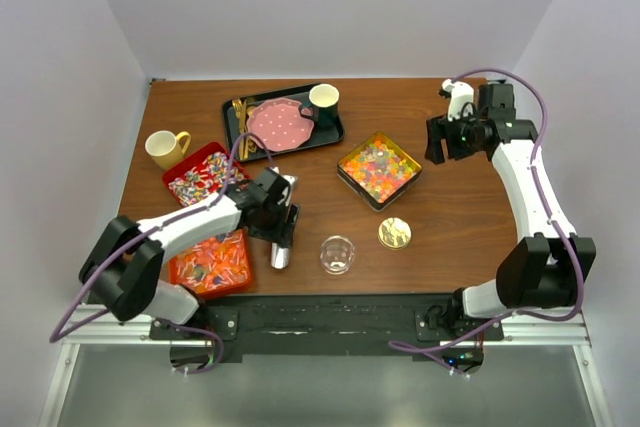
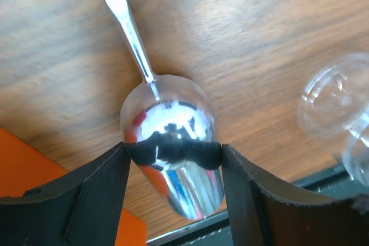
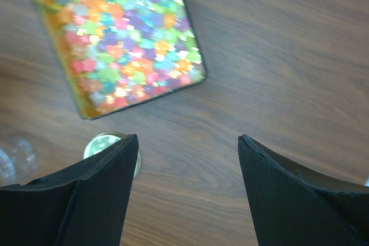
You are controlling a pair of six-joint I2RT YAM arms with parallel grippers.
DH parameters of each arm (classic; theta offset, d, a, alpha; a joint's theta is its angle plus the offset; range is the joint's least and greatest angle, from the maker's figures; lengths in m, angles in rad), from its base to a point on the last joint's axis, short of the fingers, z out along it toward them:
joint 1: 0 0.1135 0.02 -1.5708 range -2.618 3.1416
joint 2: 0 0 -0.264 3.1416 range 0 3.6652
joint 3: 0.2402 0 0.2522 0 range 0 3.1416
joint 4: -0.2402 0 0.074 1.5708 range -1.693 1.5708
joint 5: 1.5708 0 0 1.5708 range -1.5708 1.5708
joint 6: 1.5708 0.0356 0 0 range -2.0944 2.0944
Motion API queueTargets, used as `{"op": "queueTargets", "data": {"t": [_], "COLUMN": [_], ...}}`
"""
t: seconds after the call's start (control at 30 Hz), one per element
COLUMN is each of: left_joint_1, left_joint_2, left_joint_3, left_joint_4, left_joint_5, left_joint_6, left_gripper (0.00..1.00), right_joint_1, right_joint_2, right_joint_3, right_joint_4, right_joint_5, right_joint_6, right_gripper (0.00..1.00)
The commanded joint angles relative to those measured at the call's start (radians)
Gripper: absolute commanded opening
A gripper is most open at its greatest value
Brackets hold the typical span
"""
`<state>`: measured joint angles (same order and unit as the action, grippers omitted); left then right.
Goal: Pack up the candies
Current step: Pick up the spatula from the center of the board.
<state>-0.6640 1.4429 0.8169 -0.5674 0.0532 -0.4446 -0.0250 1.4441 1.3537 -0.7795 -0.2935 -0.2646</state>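
Observation:
The candies lie in three trays: mixed purple-pink-white wrapped pieces in a red tray point(image 1: 200, 177), orange-red pieces in an orange tray point(image 1: 210, 262), and tiny bright pieces in a square gold tin point(image 1: 378, 169) point(image 3: 124, 38). A shiny metal scoop point(image 1: 282, 247) point(image 2: 167, 113) is held in my left gripper beside the orange tray. My left gripper point(image 1: 283, 217) point(image 2: 173, 148) is down over its bowl, and both fingers press against the bowl's sides. My right gripper point(image 1: 437, 139) point(image 3: 187, 139) hangs open and empty above the wood to the right of the tin.
A clear round container point(image 1: 337, 254) point(image 2: 340, 102) and its lid point(image 1: 394, 233) point(image 3: 104, 141) sit near the front edge. A black tray point(image 1: 335, 132) at the back holds a pink dotted plate point(image 1: 280, 124), a cup and gold cutlery. A yellow mug point(image 1: 165, 147) stands at the left.

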Motion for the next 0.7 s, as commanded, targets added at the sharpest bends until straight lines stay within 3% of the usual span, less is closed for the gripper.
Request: {"op": "queueTargets", "data": {"t": [0.0, 0.07, 0.17, 0.2, 0.33, 0.4, 0.53, 0.67], "left_joint_1": [0.042, 0.056, 0.073, 0.093, 0.159, 0.214, 0.294, 0.366], "left_joint_2": [-0.078, -0.087, -0.081, -0.073, -0.007, -0.001, -0.024, -0.036], "left_joint_3": [0.066, 0.105, 0.194, 0.212, 0.295, 0.28, 0.254, 0.248], "left_joint_4": [0.024, 0.073, 0.066, 0.052, -0.061, -0.074, -0.014, 0.043], "left_joint_5": [0.261, 0.373, 0.595, 0.717, 0.942, 1.054, 1.132, 1.259], "left_joint_6": [0.185, 0.284, 0.479, 0.53, 0.693, 0.713, 0.667, 0.581], "left_gripper": [0.19, 0.15, 0.15, 0.15, 0.15, 0.12, 0.01, 0.0], "right_joint_1": [0.055, 0.083, 0.158, 0.209, 0.278, 0.304, 0.384, 0.552], "right_joint_2": [-0.036, -0.078, -0.21, -0.232, -0.252, -0.222, -0.223, -0.275], "right_joint_3": [0.079, 0.076, -0.035, -0.054, -0.087, -0.058, -0.051, -0.129], "right_joint_4": [-0.067, -0.078, 0.063, 0.119, 0.174, 0.135, 0.094, 0.114], "right_joint_5": [-0.201, -0.252, -0.279, -0.277, -0.306, -0.328, -0.332, -0.258], "right_joint_6": [-0.094, -0.162, -0.197, -0.214, -0.246, -0.271, -0.349, -0.423], "right_gripper": [0.73, 0.73, 0.75, 0.76, 0.75, 0.74, 0.74, 0.74]}}
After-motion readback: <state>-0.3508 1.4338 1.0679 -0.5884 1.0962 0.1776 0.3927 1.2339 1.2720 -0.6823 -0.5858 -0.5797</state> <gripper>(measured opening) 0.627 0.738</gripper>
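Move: In the left hand's fingers, the spatula is already held by its bowl, low over the board, its middle roughly 3 cm ahead. About 13 cm to that hand's right and 5 cm back stands the glass cup; the orange candy tray lies some 18 cm left, 6 cm back. From the right hand, the spatula is about 34 cm left, 14 cm back and 17 cm lower, with the star-candy tray on the way, about 10 cm left, 1 cm back, 18 cm below. Lifting the spatula by its bowl, the left hand rises about 15 cm and shifts some 5 cm right, keeping its grip while it turns clockwise and swings its fingertips out to the right. The open, empty right hand sweeps some 17 cm left and 8 cm back over the star-candy tray towards the spatula, first rising, then dipping slightly, and turning counter-clockwise by nearly 50 degrees. ##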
